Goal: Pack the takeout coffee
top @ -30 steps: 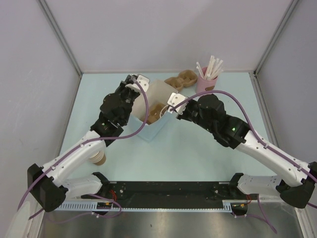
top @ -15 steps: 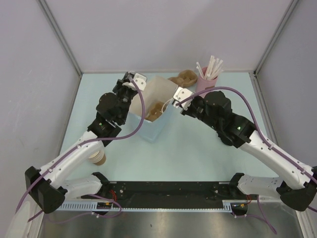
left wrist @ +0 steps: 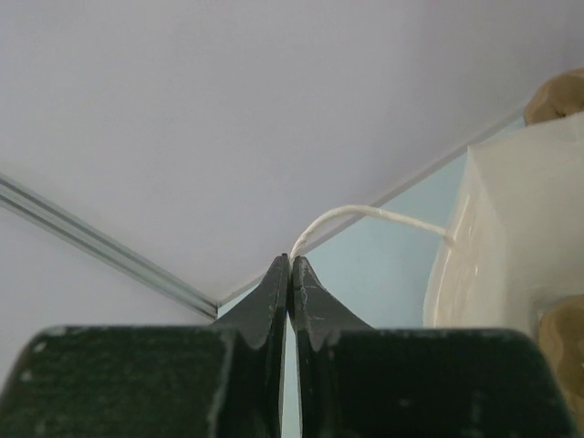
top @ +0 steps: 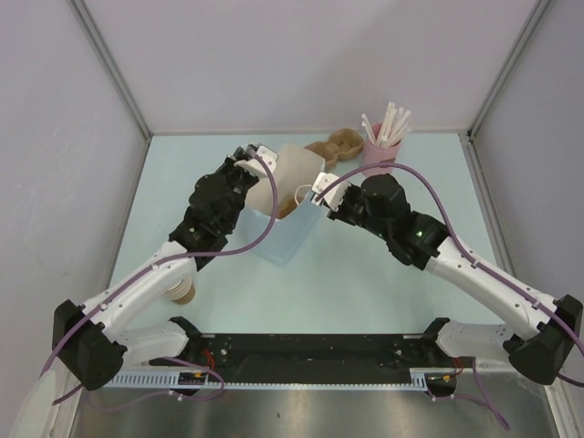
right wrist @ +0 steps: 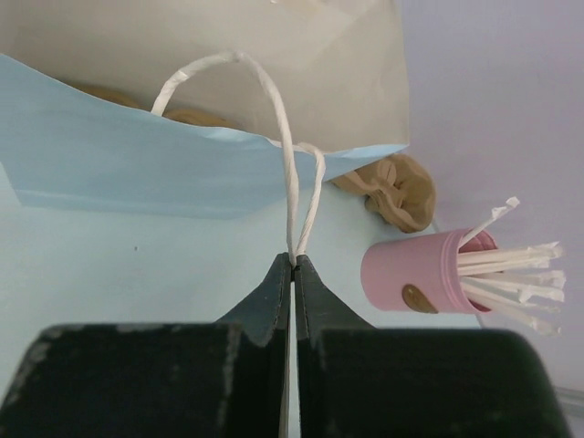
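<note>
A light blue paper bag (top: 292, 235) with a white inside stands at mid-table between my arms. My left gripper (top: 253, 153) is shut on the bag's far white cord handle (left wrist: 365, 212), pinched at my fingertips (left wrist: 290, 260). My right gripper (top: 316, 192) is shut on the near white cord handle (right wrist: 288, 173), its tips (right wrist: 293, 259) just outside the blue wall (right wrist: 137, 155). Brown shapes (right wrist: 119, 95) show low inside the bag, but I cannot tell what they are. The takeout coffee is hidden from every view.
A pink cup (top: 379, 153) of white straws stands behind the bag on the right, also in the right wrist view (right wrist: 415, 274). A brown cardboard tray (top: 336, 146) lies beside it. A stack of lidless tan cups (top: 182, 291) sits under my left arm.
Both grippers kept their hold on the handles while the bag swung back and then forward. Its mouth now tilts and looks narrower, and the brown contents still show from above.
</note>
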`<act>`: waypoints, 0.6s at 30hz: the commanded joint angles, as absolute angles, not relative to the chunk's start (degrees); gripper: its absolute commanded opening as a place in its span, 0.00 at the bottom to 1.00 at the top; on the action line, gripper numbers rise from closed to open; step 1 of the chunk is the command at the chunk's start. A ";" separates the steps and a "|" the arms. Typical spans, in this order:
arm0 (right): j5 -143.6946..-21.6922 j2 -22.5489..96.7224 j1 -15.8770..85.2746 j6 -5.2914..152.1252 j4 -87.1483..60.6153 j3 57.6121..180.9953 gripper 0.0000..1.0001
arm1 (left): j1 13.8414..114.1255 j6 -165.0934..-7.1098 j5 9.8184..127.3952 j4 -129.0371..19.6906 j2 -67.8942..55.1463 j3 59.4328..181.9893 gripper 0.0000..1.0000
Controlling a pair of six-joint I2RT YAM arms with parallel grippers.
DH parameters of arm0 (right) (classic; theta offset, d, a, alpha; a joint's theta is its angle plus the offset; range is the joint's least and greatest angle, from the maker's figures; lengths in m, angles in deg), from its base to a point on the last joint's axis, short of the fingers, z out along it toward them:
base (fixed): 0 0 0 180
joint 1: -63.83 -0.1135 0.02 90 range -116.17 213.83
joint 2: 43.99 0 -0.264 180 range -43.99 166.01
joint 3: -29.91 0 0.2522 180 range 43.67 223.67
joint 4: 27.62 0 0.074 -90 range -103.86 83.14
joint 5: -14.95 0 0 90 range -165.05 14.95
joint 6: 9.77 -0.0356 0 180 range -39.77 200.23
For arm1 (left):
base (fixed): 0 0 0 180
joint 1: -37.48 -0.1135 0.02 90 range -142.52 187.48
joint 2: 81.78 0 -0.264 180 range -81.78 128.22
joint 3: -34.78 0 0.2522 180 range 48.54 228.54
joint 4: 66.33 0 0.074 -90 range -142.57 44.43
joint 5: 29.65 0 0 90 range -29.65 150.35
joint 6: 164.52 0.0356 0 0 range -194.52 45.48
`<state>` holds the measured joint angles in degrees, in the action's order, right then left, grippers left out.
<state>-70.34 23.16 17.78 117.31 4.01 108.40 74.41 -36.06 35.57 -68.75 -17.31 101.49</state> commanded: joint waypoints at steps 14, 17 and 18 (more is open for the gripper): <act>-72.50 17.80 19.88 115.39 1.34 109.76 0.76 | 73.70 -34.62 31.61 -74.02 -12.44 109.36 0.07; -74.34 17.00 22.25 114.42 1.78 109.76 0.79 | 73.17 -34.10 31.08 -74.19 -11.82 110.06 0.07; -76.35 16.83 23.21 114.07 1.87 109.59 0.79 | 72.91 -34.18 30.90 -74.28 -11.73 110.50 0.06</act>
<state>-72.57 18.86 20.67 116.00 3.11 108.40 73.95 -35.23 32.90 -71.33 -12.00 106.82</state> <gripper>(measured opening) 0.782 0.069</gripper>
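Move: My right hand still grips one handle of the paper bag, whose middle lies about 10 cm to its left, 3 cm farther out and some 16 cm below. From that hand the straw cup stands roughly 19 cm ahead and 19 cm right, and the cup holders about 24 cm ahead and 8 cm right. My left hand keeps the other handle; from it the bag's middle is some 6 cm right, 4 cm back and 22 cm below. I open my right fingers wide and let go of the bag handle between them, then lift that hand about 3 cm and ease it some 2 cm to the right, away from the bag. My left hand stays shut on its own handle, going about 2 cm forward and 2 cm up. ##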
